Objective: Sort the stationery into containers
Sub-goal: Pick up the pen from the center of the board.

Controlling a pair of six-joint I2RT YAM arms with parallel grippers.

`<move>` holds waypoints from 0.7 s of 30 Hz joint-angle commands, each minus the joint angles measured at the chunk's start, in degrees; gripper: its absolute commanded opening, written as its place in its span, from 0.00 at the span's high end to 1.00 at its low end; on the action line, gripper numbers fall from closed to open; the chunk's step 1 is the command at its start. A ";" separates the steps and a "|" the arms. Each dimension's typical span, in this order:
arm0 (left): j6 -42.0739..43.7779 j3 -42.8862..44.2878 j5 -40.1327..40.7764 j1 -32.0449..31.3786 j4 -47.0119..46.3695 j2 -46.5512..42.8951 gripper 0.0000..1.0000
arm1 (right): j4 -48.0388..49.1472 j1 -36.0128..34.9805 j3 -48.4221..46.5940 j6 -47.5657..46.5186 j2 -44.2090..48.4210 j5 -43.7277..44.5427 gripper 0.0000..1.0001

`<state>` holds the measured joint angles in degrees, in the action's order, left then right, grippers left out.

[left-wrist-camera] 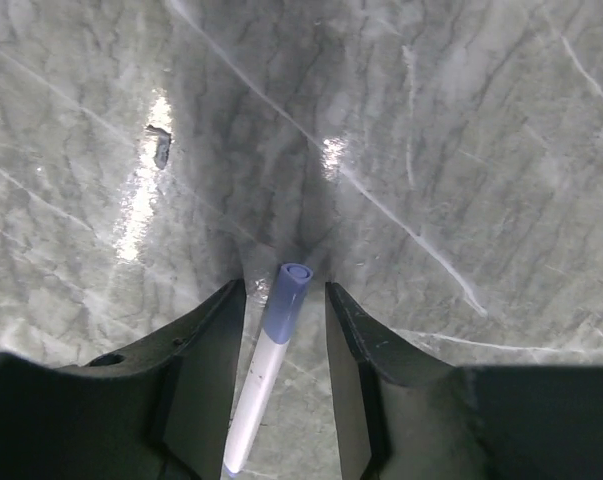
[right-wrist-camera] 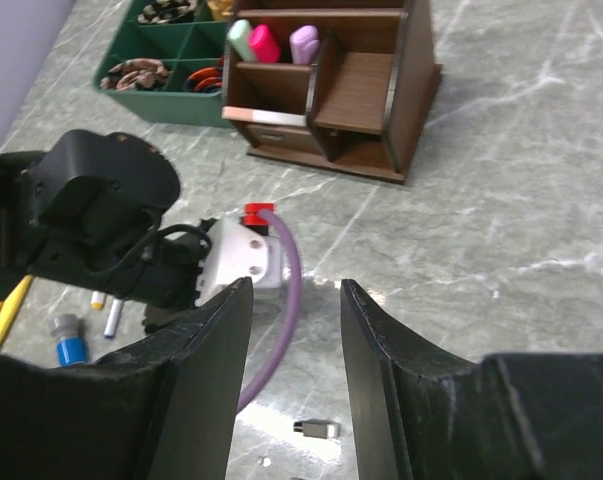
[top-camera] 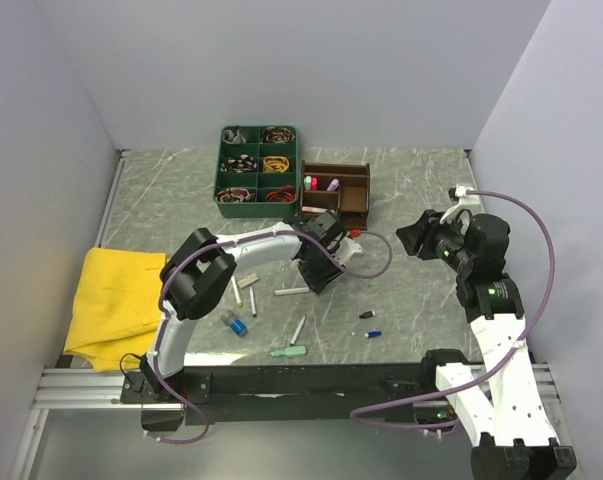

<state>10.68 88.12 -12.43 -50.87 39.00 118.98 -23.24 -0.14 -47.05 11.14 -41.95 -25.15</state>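
A white pen with a violet-blue cap [left-wrist-camera: 281, 310] lies flat on the marble table, and my left gripper [left-wrist-camera: 283, 287] stands open astride it with a gap on each side. In the top view the same pen [top-camera: 289, 291] pokes out to the left of the left gripper [top-camera: 316, 275]. The brown wooden organiser [top-camera: 353, 200] stands behind it and holds pink [right-wrist-camera: 266, 42], purple [right-wrist-camera: 304, 42] and mint [right-wrist-camera: 241, 38] highlighters. My right gripper [right-wrist-camera: 296, 285] hangs open and empty above the table, to the right of the organiser [right-wrist-camera: 366, 90].
Loose on the table: two short markers [top-camera: 243, 295], a blue cap [top-camera: 236, 323], a white pen [top-camera: 298, 329], a mint piece [top-camera: 289, 351], a black bit [top-camera: 367, 314], a blue bit [top-camera: 372, 333]. A green tray [top-camera: 221, 165] sits at the back, a yellow cloth [top-camera: 116, 300] at left.
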 commanded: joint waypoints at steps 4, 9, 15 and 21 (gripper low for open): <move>0.40 -0.30 4.34 -0.89 1.86 1.26 0.59 | 1.45 1.90 0.82 -0.59 0.56 -0.87 0.52; 0.75 -1.89 3.90 -0.90 2.39 1.26 0.69 | 1.80 1.99 1.34 -0.68 0.21 -1.04 0.52; 1.28 3.88 0.49 0.24 2.66 -1.20 0.98 | 0.66 2.08 -0.23 -1.99 0.64 0.01 0.53; -0.74 19.87 -4.62 5.59 4.07 -4.98 0.99 | -0.57 2.25 1.34 -1.12 2.05 -2.97 0.53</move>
<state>11.16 95.90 -12.40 -49.28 43.81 119.11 -24.14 1.69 -46.37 9.78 -41.45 -25.98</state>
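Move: The pen lies just under the left hand, its cap end between the open fingertips, its middle about 4 cm to the left, level in reach and 1 cm below. From that hand a second white pen lies about 4 cm left and 10 cm back, and the small black cap 12 cm right and 6 cm back. From the right hand the pen is roughly 24 cm left, 3 cm back and 25 cm below. The left fingers shut on the pen's blue cap end, then lift about 3.5 cm, edging 2 cm forward. ##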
